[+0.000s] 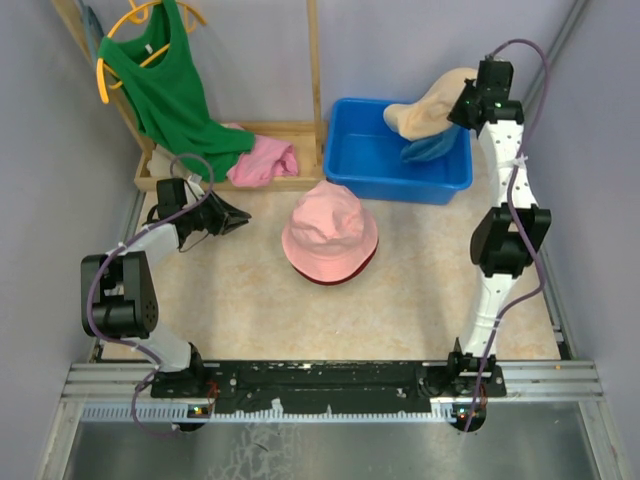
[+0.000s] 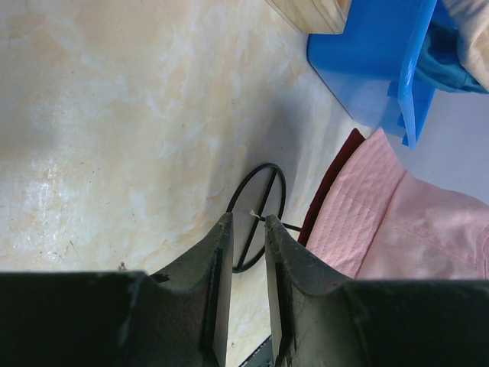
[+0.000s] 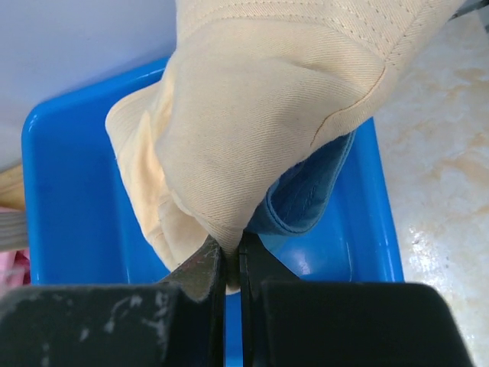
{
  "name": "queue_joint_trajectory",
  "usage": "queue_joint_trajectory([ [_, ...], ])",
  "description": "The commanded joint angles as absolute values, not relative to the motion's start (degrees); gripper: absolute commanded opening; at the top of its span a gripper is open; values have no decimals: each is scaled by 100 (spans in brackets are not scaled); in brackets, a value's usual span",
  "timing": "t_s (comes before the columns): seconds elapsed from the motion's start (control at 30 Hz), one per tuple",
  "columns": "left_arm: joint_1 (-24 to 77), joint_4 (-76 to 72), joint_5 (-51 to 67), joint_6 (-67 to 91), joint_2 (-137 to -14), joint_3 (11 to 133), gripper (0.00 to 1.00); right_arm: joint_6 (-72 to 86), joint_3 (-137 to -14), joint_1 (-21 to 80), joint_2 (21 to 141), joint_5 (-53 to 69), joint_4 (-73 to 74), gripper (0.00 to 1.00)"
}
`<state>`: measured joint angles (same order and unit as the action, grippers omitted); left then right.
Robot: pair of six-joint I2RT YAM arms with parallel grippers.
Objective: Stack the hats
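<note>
A pink hat (image 1: 330,232) sits on top of a dark red hat (image 1: 366,266) in the middle of the table; only the dark red rim shows. In the left wrist view the pink hat (image 2: 397,222) and the dark red rim (image 2: 334,182) lie to the right of my left gripper (image 2: 248,223). That gripper (image 1: 240,218) stands left of the stack, slightly open and empty. My right gripper (image 3: 229,248) is shut on an edge of the beige hat (image 3: 260,115), which hangs over the blue bin (image 1: 360,150). The blue hat (image 3: 313,195) lies in the bin under the beige hat (image 1: 430,105).
A green shirt (image 1: 165,85) hangs on a yellow hanger from the wooden rack (image 1: 315,80) at the back left. A bright pink cloth (image 1: 262,162) lies on the rack's base. A black wire ring (image 2: 238,197) lies flat under the stack.
</note>
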<state>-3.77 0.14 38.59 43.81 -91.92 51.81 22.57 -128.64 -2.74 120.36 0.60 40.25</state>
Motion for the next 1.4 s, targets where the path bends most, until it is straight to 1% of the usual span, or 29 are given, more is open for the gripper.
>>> queue_joint_trajectory([
  [0.0,-418,-114,3930,4418,-9061,5133,29,2347,-13294,-191,12288,590,3922,0],
  [0.07,-418,-114,3937,4429,-9062,5133,29,2294,-13682,-74,12640,808,4123,1],
  [0.17,-413,-103,3932,4430,-9053,5148,29,2284,-13778,158,12952,1079,4013,7],
  [0.23,-414,-61,3925,4427,-9053,5179,29,2290,-13881,317,13157,1283,3915,16],
  [0.27,-409,-34,3919,4411,-9047,5197,29,2289,-13916,381,13233,1378,3849,22],
  [0.3,-413,-9,3909,4399,-9039,5209,29,2279,-13915,432,13270,1421,3783,33],
  [0.4,-419,102,3888,4344,-9020,5263,29,2261,-13839,465,13289,1531,3625,56],
  [0.43,-409,133,3885,4334,-9018,5273,29,2203,-13816,466,13265,1485,3636,63],
  [0.47,-413,147,3889,4319,-9018,5280,29,2141,-13763,458,13218,1438,3653,65],
  [0.57,-410,165,3907,4300,-9030,5267,29,1926,-13335,431,12955,1156,3696,70],
  [0.77,-415,110,3962,4302,-9065,5185,29,1592,-12483,357,12425,700,3611,73],
  [1.2,-413,-61,4081,4327,-9057,4980,29,916,-11787,255,11746,-154,3645,77],
  [1.37,-417,-122,4136,4342,-9088,4957,28,696,-11549,206,11664,-556,3673,80],
])
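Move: The cream hat is still pinched in the right fingers, and its landing place on the blue box's floor, left of centre, lies about 11 cm left, 3 cm ahead and 22 cm below. The blue hat hangs roughly 4 cm left, 2 cm back and 11 cm below; the pink-topped stack is some 24 cm left, 23 cm back and 9 cm lower. From the left hand that landing place is about 36 cm right, 20 cm ahead and 8 cm down. The cream hat is swung down and about 13 cm left over the box in the right hand's quick sweep, the wrist turning some 20 degrees counter-clockwise. The fingers open wide on the way and let go of it; the empty hand then swings back to the right about 9 cm and a little towards the base, dipping, then rising slightly over the box. ##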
